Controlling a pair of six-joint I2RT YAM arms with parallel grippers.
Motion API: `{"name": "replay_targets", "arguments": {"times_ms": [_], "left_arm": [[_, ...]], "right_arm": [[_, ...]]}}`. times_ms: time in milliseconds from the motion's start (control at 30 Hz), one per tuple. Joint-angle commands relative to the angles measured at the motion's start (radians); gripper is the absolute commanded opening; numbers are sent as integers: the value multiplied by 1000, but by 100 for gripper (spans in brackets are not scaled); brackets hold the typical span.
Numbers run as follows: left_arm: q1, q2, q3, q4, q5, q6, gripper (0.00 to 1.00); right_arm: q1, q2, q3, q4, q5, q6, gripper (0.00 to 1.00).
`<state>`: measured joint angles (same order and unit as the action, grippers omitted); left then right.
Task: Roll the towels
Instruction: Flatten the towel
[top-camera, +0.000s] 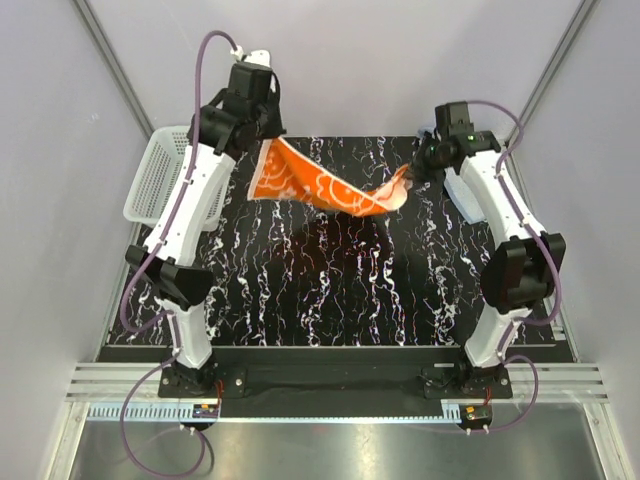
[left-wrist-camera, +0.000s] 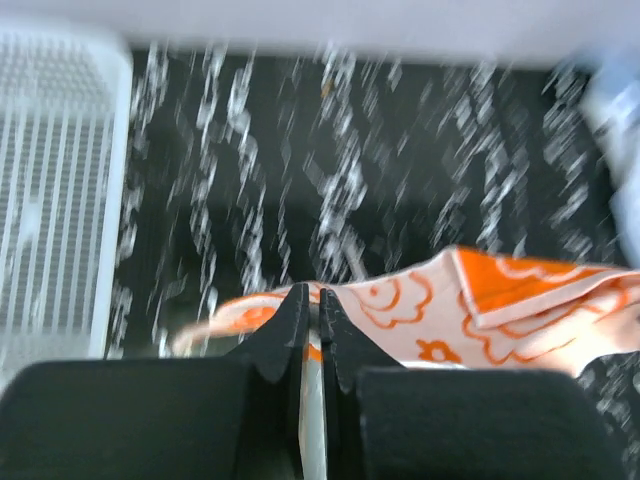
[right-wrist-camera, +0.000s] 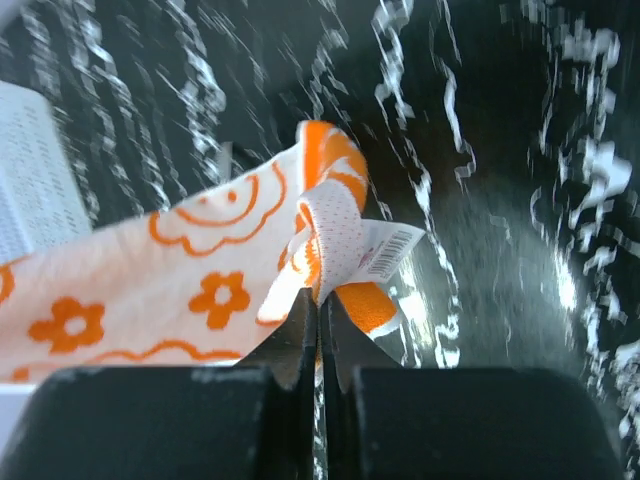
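Note:
The orange towel (top-camera: 330, 190) with white cartoon prints hangs stretched in the air above the black marbled table (top-camera: 330, 290). My left gripper (top-camera: 262, 150) is shut on its left corner at the back left. My right gripper (top-camera: 412, 176) is shut on its right corner, lower than the left one. In the left wrist view the jaws (left-wrist-camera: 310, 296) pinch the cloth's edge, and the orange towel (left-wrist-camera: 480, 310) runs off to the right. In the right wrist view the jaws (right-wrist-camera: 320, 296) clamp the corner that carries a white barcode label (right-wrist-camera: 385, 250). A blurred light blue towel (left-wrist-camera: 615, 110) shows at the far right.
A white mesh basket (top-camera: 155, 180) stands at the table's back left edge, close to the left arm, and shows again as the basket (left-wrist-camera: 55, 200) in the left wrist view. Grey walls enclose the table on three sides.

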<state>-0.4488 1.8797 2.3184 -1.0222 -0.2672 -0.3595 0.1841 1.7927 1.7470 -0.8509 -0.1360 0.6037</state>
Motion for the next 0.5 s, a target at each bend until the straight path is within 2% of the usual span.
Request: {"name": "replay_targets", "arguments": {"times_ms": [0, 67, 133, 167, 200, 233, 267, 333, 367, 467], "left_arm": [[13, -8, 150, -20, 68, 76, 0], [15, -109, -101, 78, 68, 83, 0], [24, -284, -342, 255, 86, 76, 0], [28, -339, -560, 305, 95, 68, 0], [33, -422, -650, 373, 100, 36, 0], [47, -453, -727, 395, 106, 16, 0], [50, -479, -881, 415, 109, -1, 0], [65, -514, -1000, 444, 100, -54, 0], [70, -513, -1071, 439, 100, -85, 0], [91, -476, -1140, 378, 97, -145, 0]], "right_arm": [[-18, -19, 195, -102, -21, -105, 0], [-21, -102, 131, -44, 15, -116, 0], [-28, -157, -47, 33, 38, -116, 0], [-32, -194, -119, 53, 36, -107, 0], [-53, -200, -255, 73, 18, -79, 0], [-66, -200, -320, 108, -3, -67, 0], [-75, -187, -381, 128, -26, -53, 0], [-94, -162, -539, 221, -102, -12, 0], [-95, -121, -576, 249, -132, -1, 0], [-106, -23, -632, 294, -212, 21, 1]]}}
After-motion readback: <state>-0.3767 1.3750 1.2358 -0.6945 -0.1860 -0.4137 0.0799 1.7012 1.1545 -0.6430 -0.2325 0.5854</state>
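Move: The orange towel hangs stretched between the two hands; its landing place, the bare middle of the table, lies from the left hand about 10 cm back, 11 cm right and 35 cm below. The white basket is some 25 cm left of that hand, 6 cm farther out and 30 cm lower. From the right hand the landing place is about 9 cm back, 14 cm left and 20 cm down; the blue towel lies about 8 cm ahead, 14 cm right and 20 cm below. The orange towel, still pinched at its ends by both closed grippers, is cast out and swept down. After a brief lift of a few centimetres, both hands swing down and back towards the bare table, ending about 15 cm lower, while drawing apart, left hand leftward, right hand slightly rightward. The fingers tip further down, some 15 degrees. ##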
